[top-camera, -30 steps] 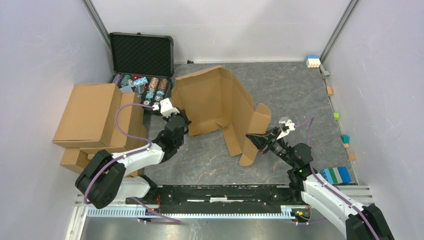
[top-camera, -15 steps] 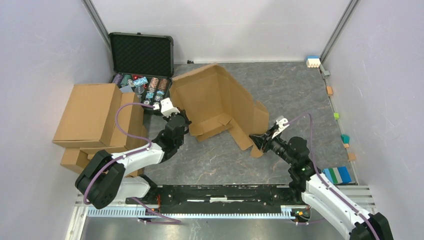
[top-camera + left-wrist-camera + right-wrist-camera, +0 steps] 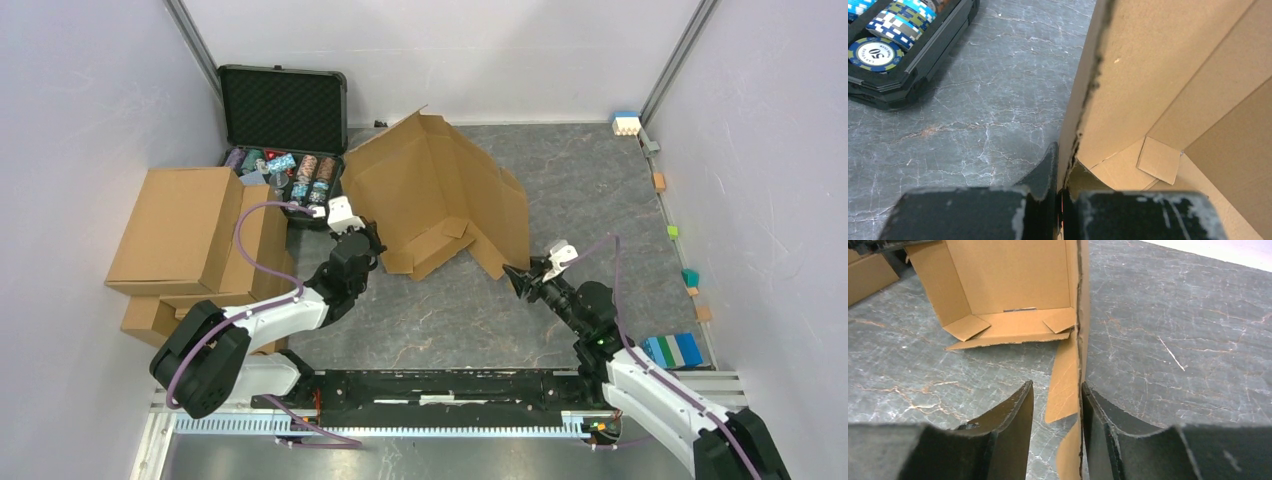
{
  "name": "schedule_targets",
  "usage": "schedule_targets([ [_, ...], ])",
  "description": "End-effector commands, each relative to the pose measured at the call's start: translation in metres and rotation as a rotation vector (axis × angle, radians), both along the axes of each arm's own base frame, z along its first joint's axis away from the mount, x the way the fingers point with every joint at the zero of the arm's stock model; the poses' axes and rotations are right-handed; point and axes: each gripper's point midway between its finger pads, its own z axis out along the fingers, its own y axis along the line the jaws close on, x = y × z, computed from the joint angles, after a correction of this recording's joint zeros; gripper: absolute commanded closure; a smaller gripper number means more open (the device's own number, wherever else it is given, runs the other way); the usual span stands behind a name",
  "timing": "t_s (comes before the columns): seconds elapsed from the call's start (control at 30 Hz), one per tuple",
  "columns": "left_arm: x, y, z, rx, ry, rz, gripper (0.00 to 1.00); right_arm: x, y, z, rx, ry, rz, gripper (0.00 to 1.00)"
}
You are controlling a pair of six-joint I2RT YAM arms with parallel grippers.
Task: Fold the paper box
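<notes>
The paper box (image 3: 440, 190) is a brown cardboard sheet standing half folded like a tent in the middle of the table, flaps lying at its foot. My left gripper (image 3: 368, 243) is shut on its left edge; in the left wrist view that edge (image 3: 1088, 90) runs down between the closed jaws (image 3: 1063, 200). My right gripper (image 3: 518, 275) stands open at the box's near right corner. In the right wrist view the cardboard's thin edge (image 3: 1079, 315) runs between the fingers, against the right finger (image 3: 1098, 410) and apart from the left one; the gripper (image 3: 1056, 385) holds nothing.
An open black case (image 3: 285, 110) with poker chips (image 3: 873, 52) sits at the back left. Bulky brown cartons (image 3: 185, 235) are piled at the left. Blue and green blocks (image 3: 672, 350) lie near right, and small coloured blocks (image 3: 627, 124) line the right wall.
My right gripper has opened and let go of the box's right flap. The right panel has swung up and back, so the sheet stands more folded. The left grip is unchanged.
</notes>
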Motion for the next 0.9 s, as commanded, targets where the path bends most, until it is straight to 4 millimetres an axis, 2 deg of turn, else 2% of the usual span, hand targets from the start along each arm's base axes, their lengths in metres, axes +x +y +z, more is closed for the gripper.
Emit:
schedule_targets([
  [0.0,-0.006,-0.006,-0.013,0.086,0.026,-0.074,0.98,0.013,0.003,0.028,-0.027,-0.114,-0.006,0.56],
  [0.07,-0.006,-0.006,-0.012,0.089,0.020,-0.077,0.98,0.018,0.002,0.023,-0.044,-0.098,-0.022,0.66],
  [0.17,-0.006,-0.007,-0.010,0.096,0.016,-0.082,0.98,0.022,0.003,0.017,-0.045,-0.067,-0.031,0.95],
  [0.2,-0.006,-0.006,-0.011,0.096,0.016,-0.081,0.98,0.021,0.004,0.016,-0.042,-0.061,-0.024,0.99],
  [0.37,-0.006,-0.005,-0.008,0.094,0.008,-0.075,0.98,0.002,0.010,0.000,-0.041,-0.025,0.043,1.00],
  [0.47,-0.007,-0.010,-0.007,0.097,0.008,-0.097,0.98,-0.018,0.017,-0.015,-0.029,0.017,0.114,1.00],
  [0.5,-0.007,-0.011,-0.007,0.097,0.008,-0.101,0.98,-0.028,0.020,-0.027,-0.024,0.046,0.149,1.00],
  [0.67,-0.006,-0.014,-0.004,0.055,0.003,-0.086,0.98,-0.061,0.035,-0.049,-0.008,0.118,0.274,1.00],
  [0.77,-0.002,-0.014,0.000,-0.016,0.045,-0.025,0.98,-0.071,0.041,-0.054,0.016,0.143,0.307,1.00],
  [0.87,0.002,-0.012,0.007,-0.061,0.060,0.040,0.98,-0.072,0.042,-0.058,0.022,0.167,0.302,1.00],
])
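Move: The near edge of the box's right wall already stands between the open right fingers, about 1 cm ahead of the right hand point and roughly 1 cm below it. The box's front flap lies about 15 cm to the right hand's left, 7 cm ahead and some 8 cm lower. The small bottom flap hangs 5 cm left, 5 cm ahead and 8 cm lower. From the left hand, that right wall edge is about 26 cm to the right and 6 cm back. Ease the right gripper forward and slightly down over the right wall's near edge, just over a centimetre, and close the fingers to pinch the cardboard. Then draw the held edge back about 6 cm and left some 4 cm, turning the hand about 15 degrees counter-clockwise. Meanwhile keep the left gripper shut on the left wall's edge, letting it drift a centimetre right. ##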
